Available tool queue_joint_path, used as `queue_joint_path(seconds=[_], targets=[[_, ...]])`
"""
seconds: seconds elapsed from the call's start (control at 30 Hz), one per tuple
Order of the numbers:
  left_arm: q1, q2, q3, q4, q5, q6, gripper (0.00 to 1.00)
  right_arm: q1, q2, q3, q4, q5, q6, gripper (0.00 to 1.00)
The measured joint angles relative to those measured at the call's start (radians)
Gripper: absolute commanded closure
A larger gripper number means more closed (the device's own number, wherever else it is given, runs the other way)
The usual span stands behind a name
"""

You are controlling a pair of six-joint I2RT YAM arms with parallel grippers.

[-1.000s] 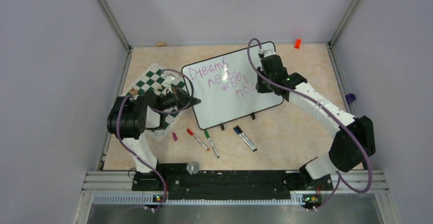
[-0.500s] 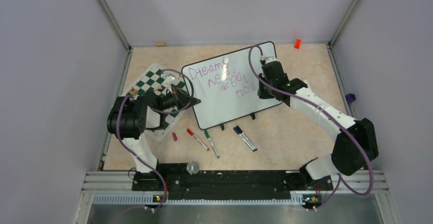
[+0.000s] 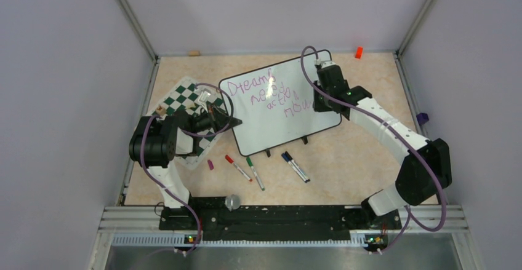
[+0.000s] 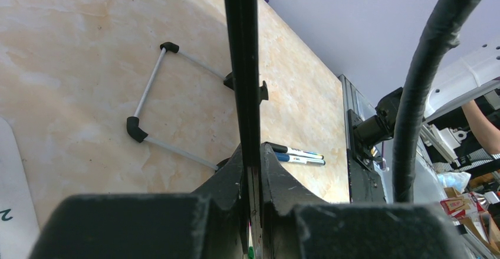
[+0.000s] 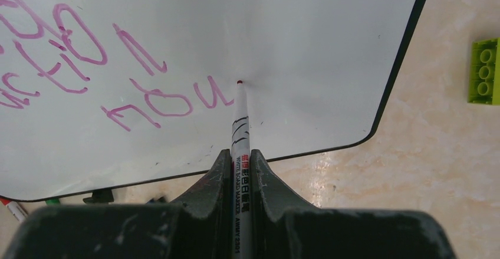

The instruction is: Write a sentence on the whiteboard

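The whiteboard (image 3: 277,128) stands tilted mid-table, its black frame edge-on (image 4: 241,64) in the left wrist view. My left gripper (image 3: 231,122) (image 4: 252,156) is shut on the board's left edge. The sentence (image 3: 261,93) is in purple-pink lettering, starting "Dreams"; its last line (image 5: 165,102) ends just left of the marker tip. My right gripper (image 3: 319,102) (image 5: 240,154) is shut on a white whiteboard marker (image 5: 240,130), whose tip touches the whiteboard (image 5: 306,29) near its lower right corner.
A green-and-white chess mat (image 3: 180,98) lies under the left arm. Red (image 3: 237,167), green (image 3: 255,172) and blue markers (image 3: 295,166) (image 4: 298,154) and a purple cap (image 3: 210,165) lie in front. A green brick (image 5: 484,70) and orange piece (image 3: 358,52) lie to the right.
My right gripper has shifted a little right along the last line, and another letter stroke has appeared there. The left arm and board have stayed put.
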Motion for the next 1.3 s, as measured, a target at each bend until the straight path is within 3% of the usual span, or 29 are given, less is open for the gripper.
queue_joint_path(seconds=[0.43,0.7,0.8,1.0,1.07,1.17,1.3], targets=[[0.000,0.000,0.000,0.000,0.002,0.001,1.00,-0.003,-0.006,0.018,0.002,0.003,-0.007,1.00],[0.000,0.000,0.000,0.000,0.002,0.005,1.00,-0.005,-0.095,-0.012,0.065,0.006,-0.007,1.00],[0.000,0.000,0.000,0.000,0.002,0.005,0.85,-0.007,-0.134,-0.030,0.080,0.010,-0.008,1.00],[-0.003,0.000,-0.001,-0.002,0.044,0.040,0.65,-0.007,-0.157,-0.036,0.110,0.010,-0.007,1.00],[-0.005,0.000,-0.002,-0.002,0.063,0.049,0.47,-0.008,-0.157,-0.036,0.111,0.010,-0.007,1.00],[-0.005,0.000,-0.002,-0.002,0.078,0.062,0.04,-0.008,-0.157,-0.036,0.113,0.010,-0.008,1.00],[-0.005,0.000,-0.006,-0.003,0.086,0.069,0.01,-0.008,-0.158,-0.036,0.114,0.010,-0.009,1.00]])
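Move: The whiteboard slopes away and upward, its middle some 6 cm ahead, 11 cm left and 3 cm below the right hand; the right-hand end of "now", at the held marker's tip, lies about 4 cm ahead, 1 cm left, 4 cm below. The green-white eraser is 20 cm right, 1 cm ahead, 14 cm down. From the left hand, which pinches its left edge, the board's middle is 6 cm ahead, 15 cm right, 1 cm up; the green marker lies 19 cm back, 6 cm right, 13 cm down. The "w" of "now" gets the last half centimetre of its closing stroke up the slope from the marker the right hand keeps gripped; then the tip comes off and the hand rises about 6 cm, tipping its fingers upward some 10 degrees, and stops. Late on, the whiteboard's left edge is let go by the left fingers, which open wide as that hand eases back 1.5 cm. ##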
